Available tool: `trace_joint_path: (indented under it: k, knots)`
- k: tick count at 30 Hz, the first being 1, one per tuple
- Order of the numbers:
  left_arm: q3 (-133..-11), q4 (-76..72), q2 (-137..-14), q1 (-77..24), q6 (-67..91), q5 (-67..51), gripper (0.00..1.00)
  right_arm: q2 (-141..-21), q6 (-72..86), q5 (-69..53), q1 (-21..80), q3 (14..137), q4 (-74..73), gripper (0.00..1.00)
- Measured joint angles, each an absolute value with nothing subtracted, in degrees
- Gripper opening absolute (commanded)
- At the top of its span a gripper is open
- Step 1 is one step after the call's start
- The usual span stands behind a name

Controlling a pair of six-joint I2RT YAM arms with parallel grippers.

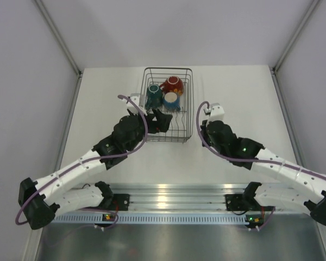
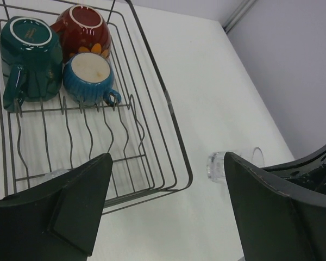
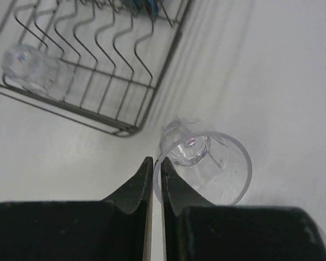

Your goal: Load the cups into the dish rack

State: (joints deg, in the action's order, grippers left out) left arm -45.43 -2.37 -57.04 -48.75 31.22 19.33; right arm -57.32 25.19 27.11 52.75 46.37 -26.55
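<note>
The dish rack [image 1: 187, 109] stands at the middle back of the table. At its far end sit a teal mug [image 2: 30, 54], a red patterned cup [image 2: 82, 30] and a dark-blue handled cup [image 2: 89, 76], all bottom up. A tiny clear glass [image 3: 30, 68] lies at the rack's near end. My left gripper [image 2: 165, 217] hovers open over the rack's near half, holding nothing. Just right of the rack, my right gripper [image 3: 157, 168] is shut on the rim of another clear glass [image 3: 206, 160], one finger inside and one outside. That glass is tipped with its mouth toward the wrist.
The rack's wire wall [image 3: 98, 117] runs close to the left of the held glass. White tabletop [image 1: 244, 98] spreads to the right of the rack. Grey walls close in the table on both sides.
</note>
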Motion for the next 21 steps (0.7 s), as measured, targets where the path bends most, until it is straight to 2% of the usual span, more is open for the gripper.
trace_joint_path:
  k: [6,14,21]
  knots:
    - [-48.99,-3.22,-57.17,-46.57,38.65,17.04,0.93,-57.04,14.87,29.61,55.48,45.82,-8.32,0.0]
    - [-48.6,-12.19,-62.15,-37.08,63.05,4.97,0.92,-57.49,4.36,30.46,59.99,39.9,16.1,0.0]
    - [-46.3,-19.07,-66.92,-36.77,78.89,-0.84,0.92,-57.91,-3.14,30.52,62.7,34.81,31.29,0.0]
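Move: The left gripper, open above the front of the rack, has the clear cup that it goes for about 15 cm to its right, 2 cm ahead and 12 cm lower, already pinched in the right gripper. From the left gripper the blue cup in the rack stands some 18 cm ahead and 20 cm below, the green mug 8 cm left of that. From the right gripper the open left gripper is roughly 15 cm left, 3 cm ahead and 10 cm higher. Raise the right gripper about 11 cm while carrying it some 8 cm left, tipping its fingers up nearly 40 degrees and keeping the clear cup pinched at the rim, to present it to the left gripper. Meanwhile lift the wide-open left gripper and ease it forward, then right towards the cup, rolling it some 45 degrees with its left side going down. ##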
